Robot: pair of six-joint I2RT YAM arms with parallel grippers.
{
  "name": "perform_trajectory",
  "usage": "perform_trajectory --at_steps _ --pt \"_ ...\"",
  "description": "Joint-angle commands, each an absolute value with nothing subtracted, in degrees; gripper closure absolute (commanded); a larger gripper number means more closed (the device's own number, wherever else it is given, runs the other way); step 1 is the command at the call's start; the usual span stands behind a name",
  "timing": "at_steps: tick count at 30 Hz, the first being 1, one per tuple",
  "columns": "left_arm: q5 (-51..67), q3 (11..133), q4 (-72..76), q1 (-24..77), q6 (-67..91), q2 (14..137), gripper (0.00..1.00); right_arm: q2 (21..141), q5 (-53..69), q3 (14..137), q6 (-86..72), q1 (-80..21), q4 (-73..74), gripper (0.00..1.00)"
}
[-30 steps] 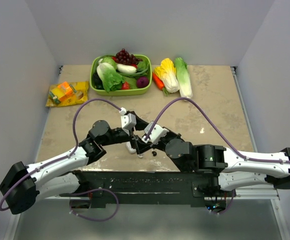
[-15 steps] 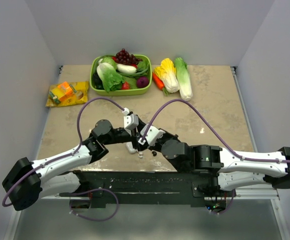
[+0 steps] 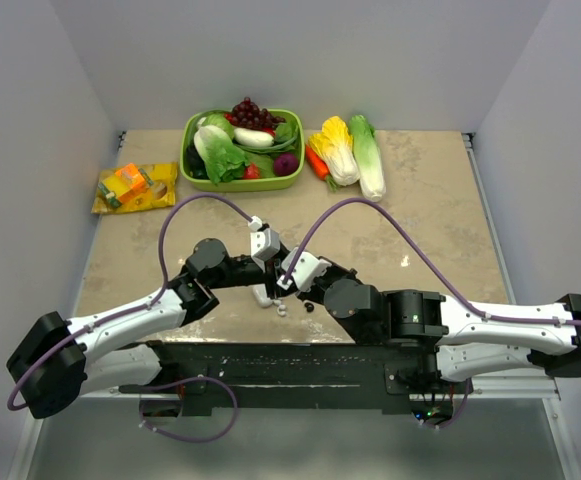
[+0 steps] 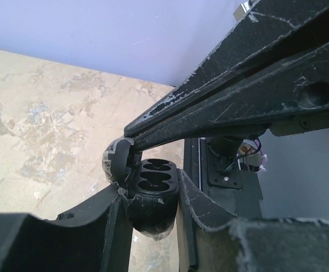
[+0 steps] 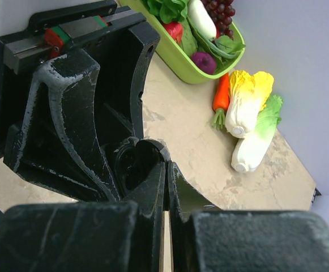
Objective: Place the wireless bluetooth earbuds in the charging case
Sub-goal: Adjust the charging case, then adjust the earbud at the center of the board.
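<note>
My left gripper [image 4: 150, 190] is shut on the black charging case [image 4: 153, 212], one finger on each side of its body. The case is open, its dark wells face up and its lid [image 4: 114, 161] is swung back to the left. My right gripper [image 5: 167, 164] is shut, and its tips rest against the lid [image 5: 147, 150] with nothing between them. In the top view both grippers [image 3: 275, 285] meet near the table's front edge and hide most of the case. A white earbud [image 3: 282, 311] and a black earbud [image 3: 308, 307] lie on the table just in front of them.
A green basket [image 3: 242, 150] of vegetables stands at the back. Beside it on the right lie a carrot [image 3: 317, 163] and cabbages [image 3: 355, 152]. An orange snack packet [image 3: 135, 187] lies at the back left. The black base rail [image 3: 290, 365] runs along the near edge.
My left gripper has closed from open onto the charging case. Both arms have edged slightly closer together; the right gripper has stayed shut.
</note>
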State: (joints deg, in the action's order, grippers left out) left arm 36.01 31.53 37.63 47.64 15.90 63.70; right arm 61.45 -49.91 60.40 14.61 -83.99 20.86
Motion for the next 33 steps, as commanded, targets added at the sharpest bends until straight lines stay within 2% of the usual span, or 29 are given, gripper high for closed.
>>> perform_trajectory --at_steps 1,4,5,9,11,15,20,23,26,27,33 --pt "36.83 32.52 42.27 47.46 16.00 63.28 0.86 60.73 -49.66 60.56 14.15 -84.29 18.54 1.00" --pt "37.00 32.34 42.89 47.37 16.26 63.46 1.00 60.65 -50.18 60.64 13.10 -84.29 18.11 1.00" --pt "36.65 32.34 43.15 47.37 16.61 63.46 1.00 60.38 -50.27 60.82 11.62 -84.29 18.02 0.89" --pt "35.07 30.94 45.61 47.37 18.10 62.67 1.00 58.89 -50.10 61.70 8.97 -84.29 17.32 0.65" --pt "34.46 29.62 47.62 47.46 19.15 62.14 1.00 57.93 -49.40 62.75 7.31 -83.67 17.40 0.58" --pt "32.09 27.16 51.06 47.37 21.35 61.17 1.00 55.11 -47.38 64.16 3.79 -82.01 17.93 0.50" --pt "27.26 22.16 56.24 47.37 24.51 59.33 1.00 47.39 -49.12 59.69 -4.63 -79.64 14.51 0.39" --pt "21.73 17.24 60.79 47.72 26.27 56.44 1.00 42.90 -49.31 55.29 -13.66 -74.37 15.72 0.39" --pt "14.08 11.09 64.59 49.47 26.28 51.87 1.00 42.36 -41.77 50.29 -22.90 -65.06 19.77 0.40" --pt "10.41 9.07 64.77 50.35 25.58 50.90 1.00 43.06 -36.01 49.06 -24.77 -61.30 21.17 0.40" --pt "6.15 5.19 64.42 53.96 23.55 46.41 1.00 49.91 -24.18 37.98 -30.41 -59.94 15.66 0.42"
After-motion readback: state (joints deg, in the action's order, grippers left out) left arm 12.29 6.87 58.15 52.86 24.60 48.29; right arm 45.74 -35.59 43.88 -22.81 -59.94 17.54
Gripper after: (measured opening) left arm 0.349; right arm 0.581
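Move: The charging case is already pinched in the left fingers, its lid open; the right hand's shut fingertips are at the lid, with the case about 3 cm below and 1 cm back and left of them. From the right hand, the right-hand black earbud on the table lies some 9 cm right, 1 cm back and 21 cm below; the other black earbud about 2 cm right and 4 cm back. For the left hand that first earbud is about 10 cm right, 1 cm back. Open the right fingers to over half and bring them clear of the case lid, rising about 6 cm and swinging right, then go forward and sink steeply towards the black earbuds on the table, rolling the wrist some 40 degrees with its left side rising. Keep the left fingers' pinch on the case; after a slight lift, draw it about 6 cm left and a little down, turning it counter-clockwise and letting its left side drop. ##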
